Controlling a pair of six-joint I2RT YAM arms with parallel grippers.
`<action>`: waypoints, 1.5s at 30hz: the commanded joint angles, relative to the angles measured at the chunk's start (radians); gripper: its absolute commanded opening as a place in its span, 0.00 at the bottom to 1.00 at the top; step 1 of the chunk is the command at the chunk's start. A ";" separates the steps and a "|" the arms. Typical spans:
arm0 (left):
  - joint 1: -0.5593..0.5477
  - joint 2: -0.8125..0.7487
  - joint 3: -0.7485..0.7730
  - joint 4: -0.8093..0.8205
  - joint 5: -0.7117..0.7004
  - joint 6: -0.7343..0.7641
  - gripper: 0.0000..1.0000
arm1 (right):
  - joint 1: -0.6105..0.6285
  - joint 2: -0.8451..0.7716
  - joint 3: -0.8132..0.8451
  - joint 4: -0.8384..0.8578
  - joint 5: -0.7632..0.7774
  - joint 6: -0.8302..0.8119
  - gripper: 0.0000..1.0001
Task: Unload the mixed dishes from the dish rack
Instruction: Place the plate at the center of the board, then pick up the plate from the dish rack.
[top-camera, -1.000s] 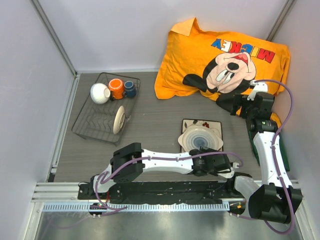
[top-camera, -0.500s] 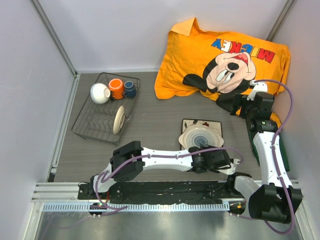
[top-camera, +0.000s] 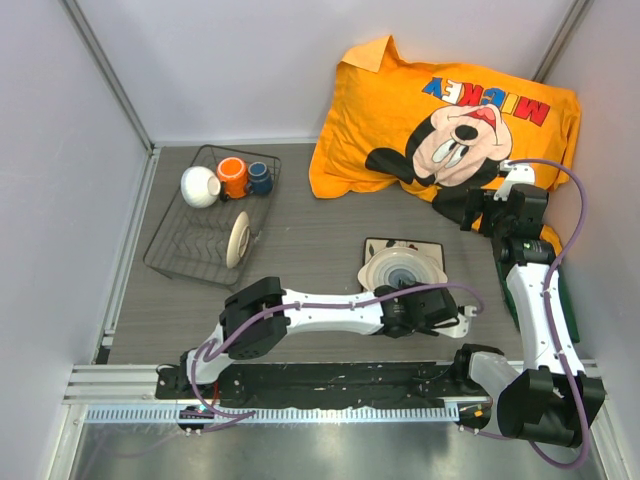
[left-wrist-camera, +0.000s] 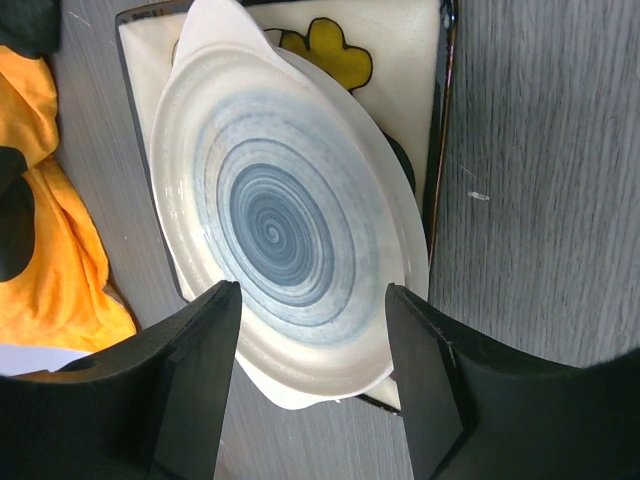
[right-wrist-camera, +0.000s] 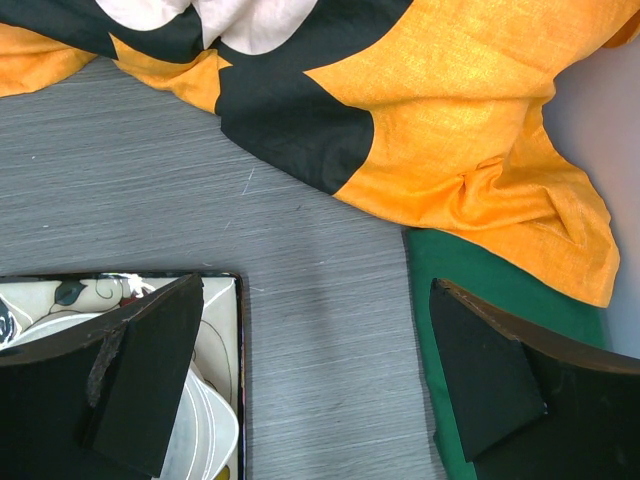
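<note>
The dish rack (top-camera: 195, 235) stands at the back left. It holds a small white bowl (top-camera: 200, 186), an orange mug (top-camera: 232, 177), a dark-blue cup (top-camera: 260, 178) and a cream round dish (top-camera: 238, 240) on edge. The square flowered plate (top-camera: 375, 247) (left-wrist-camera: 400, 60) (right-wrist-camera: 215, 330) lies mid-table. A cream bowl with a blue spiral (top-camera: 402, 268) (left-wrist-camera: 275, 225) sits on it. My left gripper (top-camera: 420, 305) (left-wrist-camera: 310, 288) hovers open over the bowl's near rim, with gaps on both sides. My right gripper (top-camera: 470, 212) (right-wrist-camera: 315, 283) hangs wide open over bare table right of the plate.
An orange Mickey pillow (top-camera: 450, 110) (right-wrist-camera: 450, 100) fills the back right. A green cloth (top-camera: 565, 300) (right-wrist-camera: 480, 300) lies along the right wall under the right arm. White walls close in the table on three sides.
The left arm's wrist has shifted slightly toward the bowl on the plate. The bowl, the plate and the right arm look unmoved.
</note>
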 joint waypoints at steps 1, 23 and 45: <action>0.003 -0.048 -0.013 0.036 -0.011 0.011 0.64 | 0.000 -0.014 0.045 0.018 -0.002 -0.007 0.99; 0.335 -0.425 -0.091 0.012 0.139 -0.202 0.90 | 0.000 -0.008 0.046 0.017 -0.036 -0.004 0.99; 1.113 -0.831 -0.381 -0.083 0.348 -0.393 1.00 | 0.032 0.045 0.077 -0.022 -0.021 0.030 0.97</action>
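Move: In the rack, the small plate stands roughly 37 cm to the left of the left hand, about 12 cm farther out and slightly higher. Beyond it are the white bowl (25 cm ahead, 48 left), the orange mug (29 ahead, 41 left) and the blue mug (30 ahead, 34 left). The big plate's middle lies just 3 cm ahead and 3 right, slightly below. From the right hand the small plate is some 57 cm left, 3 back and 10 lower. Coming free of the big plate's robot-side rim, the left hand first rises almost straight up, then sweeps left and forward across the table to above the rack, about 37 cm left, 20 forward and 17 up in all. Its half-open fingers spread wide, while the wrist swings some 55 degrees counter-clockwise and rolls left side down, nearing the small plate from above and beyond. ##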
